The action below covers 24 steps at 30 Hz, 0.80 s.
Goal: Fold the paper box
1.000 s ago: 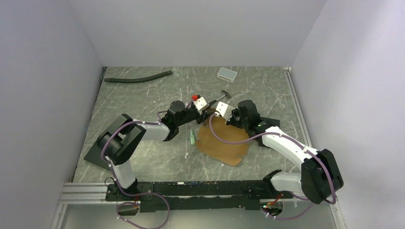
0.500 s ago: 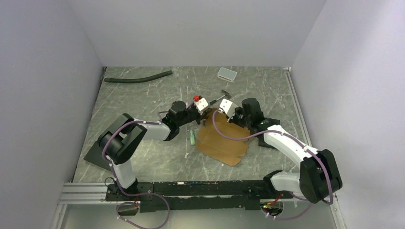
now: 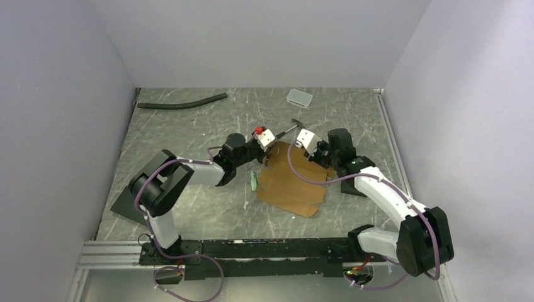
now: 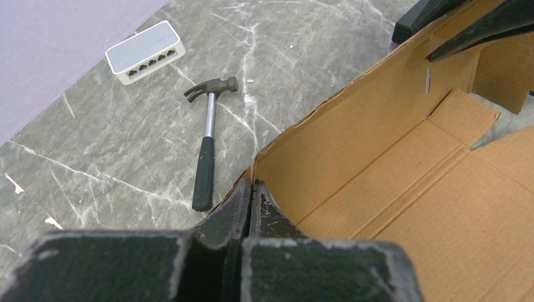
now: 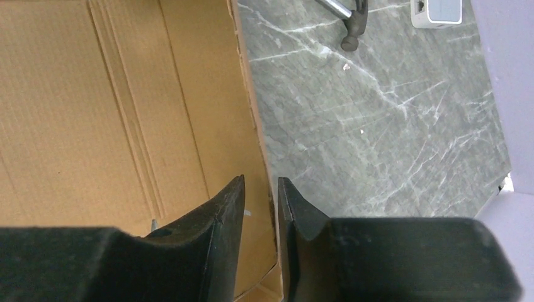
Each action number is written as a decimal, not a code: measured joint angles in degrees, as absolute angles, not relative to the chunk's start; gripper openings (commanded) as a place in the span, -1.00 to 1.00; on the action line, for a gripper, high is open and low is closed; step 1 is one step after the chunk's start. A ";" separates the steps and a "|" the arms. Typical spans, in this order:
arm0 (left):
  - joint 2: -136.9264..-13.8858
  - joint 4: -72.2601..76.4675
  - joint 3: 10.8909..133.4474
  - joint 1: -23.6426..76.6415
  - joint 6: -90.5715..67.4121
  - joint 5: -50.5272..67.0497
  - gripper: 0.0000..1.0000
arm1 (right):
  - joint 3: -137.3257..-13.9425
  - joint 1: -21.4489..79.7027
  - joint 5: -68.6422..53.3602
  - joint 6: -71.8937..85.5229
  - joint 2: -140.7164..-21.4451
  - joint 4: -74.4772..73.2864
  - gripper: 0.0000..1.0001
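Note:
The paper box (image 3: 293, 179) is a brown cardboard sheet lying mid-table, its far panel lifted into a low wall (image 4: 352, 119). My left gripper (image 3: 272, 148) sits at the wall's left corner. In the left wrist view its jaws (image 4: 252, 185) are shut on the cardboard edge there. At the wall's right end is my right gripper (image 3: 317, 155). From the right wrist, the gripper (image 5: 260, 184) stands slightly open, with the cardboard's edge (image 5: 249, 94) running into the gap between its fingers.
A hammer (image 3: 291, 128) lies just behind the box, with a small white-grey network switch (image 3: 299, 97) farther back. A black hose (image 3: 182, 102) lies at the back left. A small green piece (image 3: 253, 181) rests left of the box. Black slabs (image 3: 126, 207) lie under the left arm and right arm (image 3: 359, 184).
My left gripper has shut on the panel's left corner. My right gripper has opened, with the cardboard's edge still between its fingers, and moved slightly to the right. The far panel now reaches further right.

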<state>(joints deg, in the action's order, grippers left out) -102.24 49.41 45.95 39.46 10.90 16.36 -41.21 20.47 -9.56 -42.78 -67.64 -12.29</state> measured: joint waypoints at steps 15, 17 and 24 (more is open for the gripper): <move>-99.29 46.87 45.84 39.11 8.91 14.90 -0.18 | -41.06 22.17 -7.20 -46.17 -67.85 -9.39 -1.00; -96.77 46.44 45.19 38.37 6.22 15.75 -0.15 | -40.47 22.70 -5.76 -47.62 -68.05 -7.09 -1.00; -84.36 43.44 40.14 31.46 -2.42 21.58 0.22 | -35.97 23.27 -2.87 -54.85 -68.18 0.86 -1.00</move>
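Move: My left fingers are already shut on the far-left corner of the box wall. The hammer lies about 5 cm ahead and 4 cm right of them, and the green bottle 12 cm back and 7 cm left, both some 10 cm lower. My right hand straddles the same wall's top edge, right between its open fingers, with that corner 14 cm to its left and 3 cm ahead. With my right fingers I pinch the wall's top edge, then carry it about 2 cm forward while tilting the fingertips up by some 15 degrees. Once that grip is on, my left hand opens, lets go of the corner and draws away up and to the left, about 9 cm in all, tips lifting slightly. ##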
